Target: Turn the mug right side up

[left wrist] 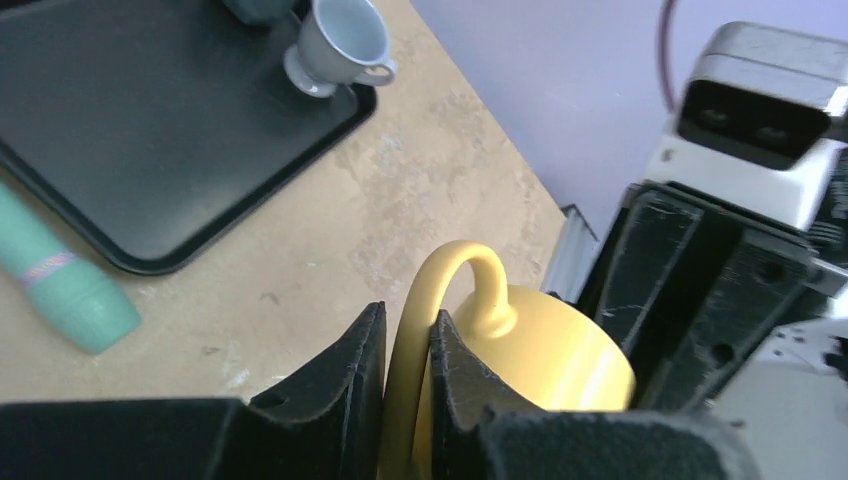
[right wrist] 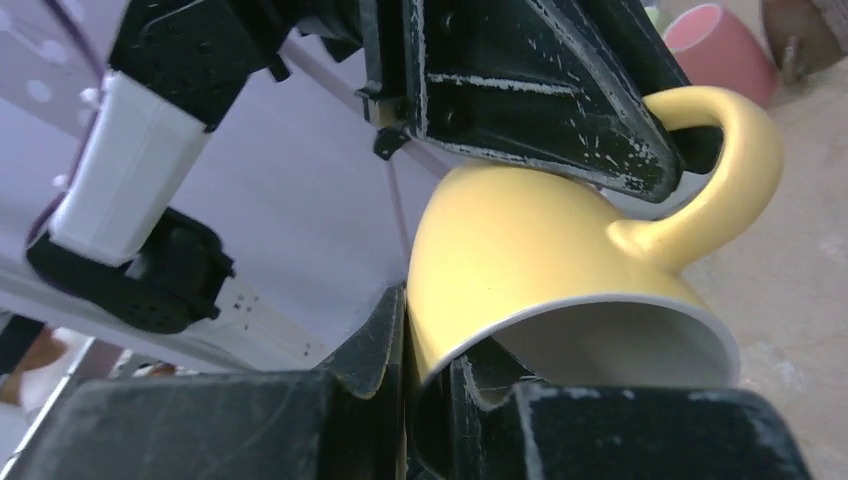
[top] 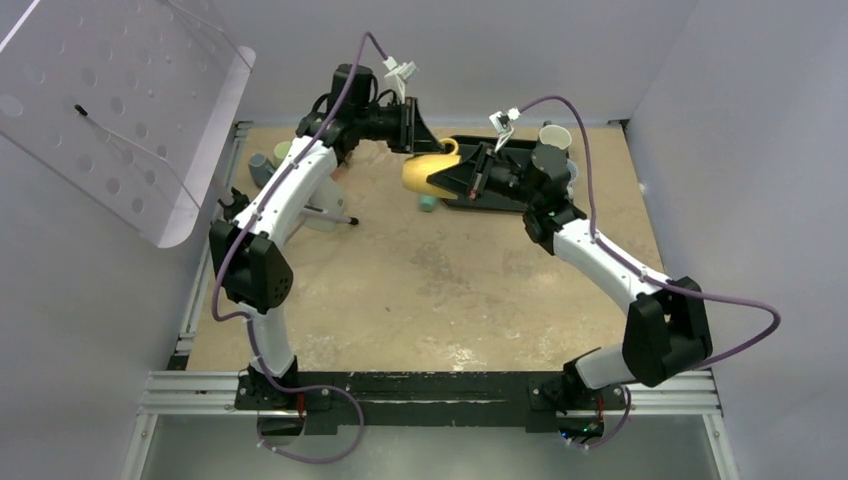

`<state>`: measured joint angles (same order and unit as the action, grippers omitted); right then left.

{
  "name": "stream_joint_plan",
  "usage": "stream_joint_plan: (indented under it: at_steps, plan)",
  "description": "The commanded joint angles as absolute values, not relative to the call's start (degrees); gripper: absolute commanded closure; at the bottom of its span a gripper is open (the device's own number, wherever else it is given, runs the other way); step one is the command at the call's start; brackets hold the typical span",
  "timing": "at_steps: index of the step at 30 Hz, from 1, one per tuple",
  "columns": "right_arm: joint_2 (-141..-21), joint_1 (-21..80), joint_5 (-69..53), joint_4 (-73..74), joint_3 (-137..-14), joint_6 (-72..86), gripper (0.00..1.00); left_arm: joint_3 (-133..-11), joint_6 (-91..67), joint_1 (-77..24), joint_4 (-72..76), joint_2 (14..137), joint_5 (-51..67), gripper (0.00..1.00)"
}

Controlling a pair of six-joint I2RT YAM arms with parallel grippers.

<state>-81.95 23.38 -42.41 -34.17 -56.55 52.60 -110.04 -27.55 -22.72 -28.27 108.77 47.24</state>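
Note:
The yellow mug (top: 422,172) is held in the air between both arms at the back middle of the table. My left gripper (left wrist: 408,335) is shut on the mug's handle (left wrist: 455,270), one finger each side of the loop. My right gripper (right wrist: 432,345) is shut on the mug's rim wall (right wrist: 500,250), one finger outside and one inside. In the right wrist view the mug is tilted, its white inside (right wrist: 620,345) facing that camera and its handle (right wrist: 730,190) to the right under the left gripper's fingers (right wrist: 540,90).
A black tray (left wrist: 150,130) lies to the right of the mug, with a grey footed cup (left wrist: 335,45) on its edge. A teal tube (left wrist: 60,275) lies on the table beside it. A white cup (top: 553,137), a pink cup (right wrist: 715,40) and a clear perforated panel (top: 110,100) are around.

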Motion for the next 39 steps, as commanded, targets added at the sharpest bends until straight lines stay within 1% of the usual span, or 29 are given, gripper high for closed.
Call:
stream_joint_plan:
  at_steps: [1,2,4,5,6,7,9,13,16,18,22,27,29,32,33,37,39]
  plan:
    - [-82.03,23.22,-20.88,-7.17,-67.62,29.38,1.00,-114.48,-19.71,-23.38,-35.28,107.14,33.79,0.65]
    - [-82.69,23.24,-17.29,-2.85,-69.55,25.60,1.00,-115.37,-17.09,-23.38,-37.09,107.22,30.21,0.47]
    - [-84.61,23.23,-9.77,5.53,-73.66,18.15,1.00,-117.09,-12.25,-23.29,-39.94,107.46,22.38,0.18]
    - [-86.12,23.24,-5.89,9.44,-76.07,14.41,1.00,-117.83,-10.30,-23.29,-40.98,107.44,18.55,0.09]
    - [-87.82,23.28,-2.34,13.03,-78.62,11.18,1.00,-118.31,-8.51,-23.27,-41.69,107.42,14.17,0.03]
    - [-90.02,23.28,0.63,16.16,-81.23,8.18,1.00,-118.52,-6.87,-23.29,-41.99,107.34,10.55,0.00]
    - [-94.84,23.20,6.74,22.37,-88.34,3.01,1.00,-118.41,-3.72,-23.29,-42.15,107.08,4.27,0.00]
    - [-106.78,22.77,16.45,33.93,-101.74,-5.16,1.00,-115.42,3.00,-23.21,-42.23,106.38,-1.93,0.00]
    - [-115.70,21.34,19.13,41.70,-111.43,-7.64,1.00,-112.86,5.77,-23.07,-42.75,105.66,-3.89,0.00]
    - [-119.82,20.14,19.15,44.28,-115.52,-8.49,1.00,-111.19,6.99,-22.91,-42.93,105.12,-4.77,0.00]
    - [-124.68,17.79,18.71,47.82,-118.67,-8.23,1.00,-108.13,8.61,-22.60,-43.45,104.35,-4.44,0.00]
    - [-128.02,13.74,12.24,52.55,-119.43,-6.15,1.00,-106.21,9.60,-22.20,-44.25,105.36,-4.44,0.00]
    - [-128.38,12.92,10.77,51.66,-117.92,-6.65,1.00,-107.50,10.26,-21.86,-45.85,106.96,-2.96,0.00]
    - [-127.78,12.06,8.46,49.12,-116.12,-6.84,1.00,-113.02,10.74,-21.52,-50.09,110.79,-2.24,0.00]
    - [-127.67,12.03,8.29,48.71,-116.09,-6.84,0.97,-114.45,10.68,-21.34,-50.89,112.03,-2.28,0.00]
    - [-126.59,12.03,8.22,48.48,-117.16,-7.17,0.63,-120.30,9.94,-19.96,-52.09,117.10,-4.53,0.00]
    - [-125.38,11.98,8.15,47.72,-117.48,-7.21,0.53,-123.18,10.09,-19.29,-52.17,119.14,-5.60,0.00]
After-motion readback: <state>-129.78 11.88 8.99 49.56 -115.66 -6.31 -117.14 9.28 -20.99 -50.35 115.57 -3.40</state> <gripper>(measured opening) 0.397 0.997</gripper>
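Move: The right hand already grips the yellow mug by its rim. Its landing place on the tray is about 18 cm ahead, 24 cm right and 28 cm below that hand; the small blue-white cup stands some 8 cm right of that place and the blue-grey mug roughly 8 cm right and 13 cm farther out. The left hand still pinches the yellow mug's handle, the mug's middle about 7 cm back and 2 cm below. Left frees the handle and retreats left; right swings the mug down 25 cm, right and forward, then opens. ##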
